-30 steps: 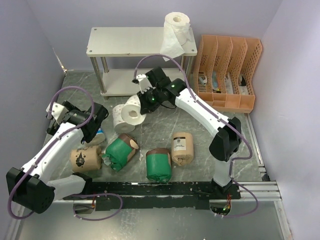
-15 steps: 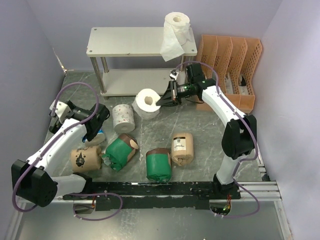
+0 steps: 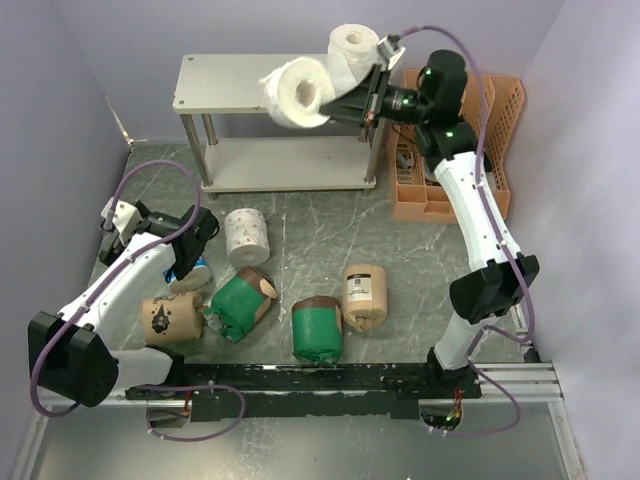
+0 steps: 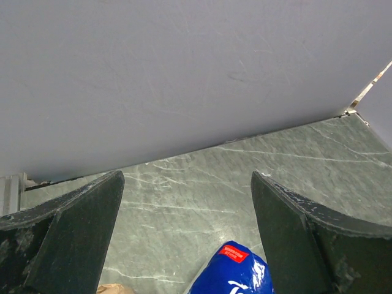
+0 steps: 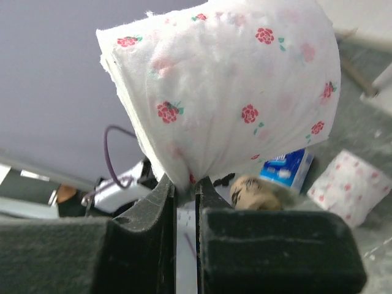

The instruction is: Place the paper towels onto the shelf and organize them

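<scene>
My right gripper (image 3: 352,104) is shut on a pink-dotted white roll (image 3: 300,92), pinching its edge (image 5: 184,177) and holding it in the air over the shelf's top board (image 3: 230,85). A plain white roll (image 3: 354,48) stands on the shelf's right end, a loose sheet hanging down. On the floor lie another pink-dotted roll (image 3: 246,236), two green rolls (image 3: 238,304) (image 3: 317,333), two tan rolls (image 3: 364,292) (image 3: 170,318) and the blue-wrapped roll (image 3: 194,268). My left gripper (image 3: 190,255) is open, its jaws pointing almost sideways in the air, higher than the blue roll (image 4: 236,272).
An orange slotted file organizer (image 3: 455,150) stands right of the shelf, under my right arm. The shelf's lower board (image 3: 280,165) is bare. Lilac walls close in the left, back and right sides. A black rail (image 3: 330,380) runs along the near edge.
My right gripper has lifted the pink-dotted roll from the floor in front of the shelf up and back to above the shelf's top board. My left gripper shifted only slightly.
</scene>
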You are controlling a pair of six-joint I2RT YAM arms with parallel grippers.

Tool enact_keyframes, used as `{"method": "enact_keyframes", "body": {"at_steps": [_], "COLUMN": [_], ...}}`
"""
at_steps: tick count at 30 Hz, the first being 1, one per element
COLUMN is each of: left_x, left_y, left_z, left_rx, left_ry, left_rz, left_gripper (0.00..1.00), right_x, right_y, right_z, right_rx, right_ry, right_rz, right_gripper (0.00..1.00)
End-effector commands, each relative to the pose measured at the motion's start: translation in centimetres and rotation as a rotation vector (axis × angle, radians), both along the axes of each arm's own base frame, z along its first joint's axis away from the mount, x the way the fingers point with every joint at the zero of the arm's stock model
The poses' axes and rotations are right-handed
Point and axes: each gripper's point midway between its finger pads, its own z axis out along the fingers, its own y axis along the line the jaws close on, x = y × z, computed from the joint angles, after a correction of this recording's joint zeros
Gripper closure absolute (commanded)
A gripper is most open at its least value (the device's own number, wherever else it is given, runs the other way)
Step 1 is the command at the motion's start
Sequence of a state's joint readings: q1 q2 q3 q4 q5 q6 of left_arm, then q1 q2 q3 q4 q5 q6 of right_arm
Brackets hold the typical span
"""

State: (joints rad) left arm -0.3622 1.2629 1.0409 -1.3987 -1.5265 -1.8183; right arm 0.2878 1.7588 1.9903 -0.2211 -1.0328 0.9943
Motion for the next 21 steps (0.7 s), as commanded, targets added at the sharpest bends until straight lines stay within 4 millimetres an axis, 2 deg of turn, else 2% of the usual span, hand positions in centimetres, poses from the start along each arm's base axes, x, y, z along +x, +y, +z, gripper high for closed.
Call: {"method": "enact_keyframes", "body": {"at_steps": [1,3,10,21], "left_x": [0.4,0.4,0.4,0.5], "left_y": [0.3,0.3,0.3,0.3], "left_z": [1.9,1.9,1.8,1.6], "left_rx": [0.048,0.046,0.047,0.050], "left_ry": [-0.052,-0.051,-0.049,-0.038], "left_rz": [0.005,0.005,0.006,0.005], "left_gripper": [0.04,0.04,0.04,0.04], "right_x": [5.4,6.4,10.1,12.7], "right_y": [-2.2,-2.3,-2.2,-2.1], "right_z": [1.7,2.0,-0.8,0.3], "right_rx": [0.062,0.118,0.152,0.204], "right_ry": [-0.001,0.024,0.116,0.027], "right_rz": [-0.198,-0.185,-0.219,-0.272], "right_gripper": [1.00,1.00,1.00,1.00]}}
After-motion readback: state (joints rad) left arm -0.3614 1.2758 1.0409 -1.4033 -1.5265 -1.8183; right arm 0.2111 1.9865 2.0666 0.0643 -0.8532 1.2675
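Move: The right hand, fingers pointing left, already pinches the rim of a flowered roll in the air. The free spot for it on the top shelf, left of the standing roll, lies about 20 cm ahead, 3 cm left and 12 cm below. The standing roll is some 23 cm ahead, 6 cm right and 5 cm lower. The orange rack stands about 20 cm ahead, 28 cm right and 25 cm below. From the left hand that spot is about 32 cm ahead, 44 cm right, 8 cm up. Forward goes the right hand by about 12 cm, first arching slightly up, then dipping some 6 cm and easing up a little at the end, carrying the pinched roll towards the shelf top and up beside the standing roll. The wrist swings about 15 degrees clockwise; the fingers stay shut on the roll's rim. ##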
